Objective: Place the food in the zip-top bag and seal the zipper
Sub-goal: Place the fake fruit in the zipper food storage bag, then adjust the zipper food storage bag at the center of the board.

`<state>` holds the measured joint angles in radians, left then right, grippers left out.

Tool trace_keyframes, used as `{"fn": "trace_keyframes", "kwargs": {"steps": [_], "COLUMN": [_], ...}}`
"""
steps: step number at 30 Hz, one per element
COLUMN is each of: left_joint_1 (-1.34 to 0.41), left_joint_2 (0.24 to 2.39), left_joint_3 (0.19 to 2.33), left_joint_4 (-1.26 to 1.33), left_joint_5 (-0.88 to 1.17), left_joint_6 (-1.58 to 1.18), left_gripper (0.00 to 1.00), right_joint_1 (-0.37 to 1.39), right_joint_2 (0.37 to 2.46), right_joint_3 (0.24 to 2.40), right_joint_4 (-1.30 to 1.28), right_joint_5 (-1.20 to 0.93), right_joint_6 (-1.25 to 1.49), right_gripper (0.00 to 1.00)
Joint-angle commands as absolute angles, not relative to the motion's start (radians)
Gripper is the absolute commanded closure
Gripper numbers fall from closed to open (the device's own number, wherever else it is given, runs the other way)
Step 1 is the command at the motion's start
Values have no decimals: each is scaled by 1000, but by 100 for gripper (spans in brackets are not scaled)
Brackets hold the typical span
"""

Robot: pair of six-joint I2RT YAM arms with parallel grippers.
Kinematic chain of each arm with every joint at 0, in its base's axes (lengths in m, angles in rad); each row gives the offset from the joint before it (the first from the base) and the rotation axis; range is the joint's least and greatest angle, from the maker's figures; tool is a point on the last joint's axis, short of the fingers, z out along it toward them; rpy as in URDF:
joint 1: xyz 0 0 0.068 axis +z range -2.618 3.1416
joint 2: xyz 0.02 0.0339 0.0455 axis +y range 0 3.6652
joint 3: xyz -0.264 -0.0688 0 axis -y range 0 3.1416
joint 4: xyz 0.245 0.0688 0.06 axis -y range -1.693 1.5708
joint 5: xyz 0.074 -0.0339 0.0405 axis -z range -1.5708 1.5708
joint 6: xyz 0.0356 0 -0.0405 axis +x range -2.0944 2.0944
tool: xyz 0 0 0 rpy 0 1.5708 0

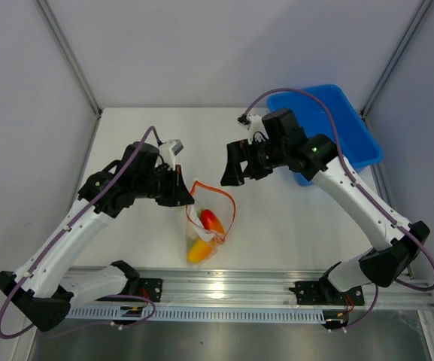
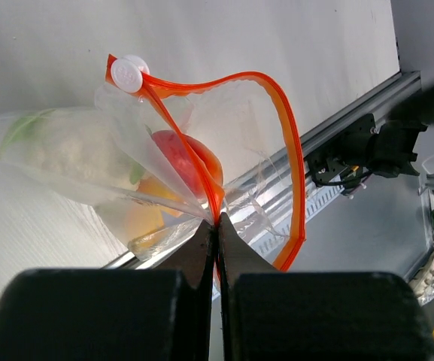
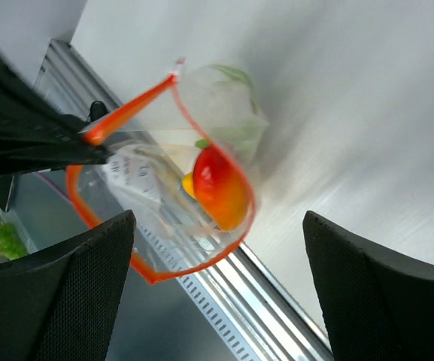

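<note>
The clear zip-top bag hangs from my left gripper with its mouth open. Its orange-red zipper forms a loop. Inside are the red-orange piece, the yellow-orange piece and the white-and-green lump. My left gripper is shut on the zipper strip and holds that mouth edge up, its fingertips pinching at the strip. A white slider sits at the strip's far end. My right gripper is open and empty above the bag's mouth, the red-orange piece beyond its fingers.
A blue plastic bin stands at the back right behind the right arm. A metal rail runs along the table's near edge, just below the bag. Grey walls close in on both sides.
</note>
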<state>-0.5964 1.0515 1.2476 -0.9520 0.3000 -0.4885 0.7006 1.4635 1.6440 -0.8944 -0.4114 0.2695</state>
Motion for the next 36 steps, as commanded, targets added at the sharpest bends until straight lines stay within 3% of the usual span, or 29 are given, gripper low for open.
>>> {"fn": "trace_keyframes", "kwargs": {"steps": [1, 12, 19, 27, 29, 30, 34, 36], "left_joint_1": [-604, -609, -621, -647, -653, -658, -666, -669], "left_joint_2": [1037, 1040, 1045, 1066, 1068, 1069, 1074, 1075], "left_joint_3": [1272, 1266, 1266, 1267, 1267, 1267, 1269, 1269], "left_joint_4": [-913, -926, -933, -925, -925, -923, -930, -933], "left_joint_5": [348, 388, 388, 376, 371, 368, 350, 338], "left_joint_6": [-483, -497, -502, -511, -511, -509, -509, -512], "left_gripper": [99, 99, 99, 99, 99, 99, 99, 100], "right_joint_1": [655, 624, 626, 624, 627, 627, 627, 629], "right_joint_2": [1508, 1601, 1634, 1621, 1618, 1618, 1588, 1565], "right_joint_3": [1603, 1536, 1488, 1442, 1431, 1431, 1427, 1425], "right_joint_4": [-945, -873, -835, -795, -793, -795, -775, -752], "right_joint_5": [-432, -659, -828, -867, -874, -873, -871, -882], "right_joint_6": [264, 176, 176, 201, 207, 215, 261, 290], "right_gripper": [8, 41, 51, 66, 74, 84, 99, 100]}}
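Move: The bag's right rim, which the open right hand goes for, lies about 9 cm below it, some 3 cm to its left and 2 cm back. From that same hand, the zipper slider sits roughly 11 cm left, 2 cm ahead and 5 cm lower; the red fruit in the bag is about 6 cm left, 7 cm back and 16 cm below. From the left hand, already pinching the opposite lip, the right-rim spot is about 9 cm right, 2 cm ahead and 5 cm lower. The right hand sinks about 9 cm onto the bag's right rim, edging forward and a little right at first and then drawing back and left, while its fingers swing some 25 degrees back towards the base and close from wide open to pinch the orange zipper strip. The left hand keeps its shut pinch on the opposite lip and brings it about 2 cm back and to the right, towards the right hand. ##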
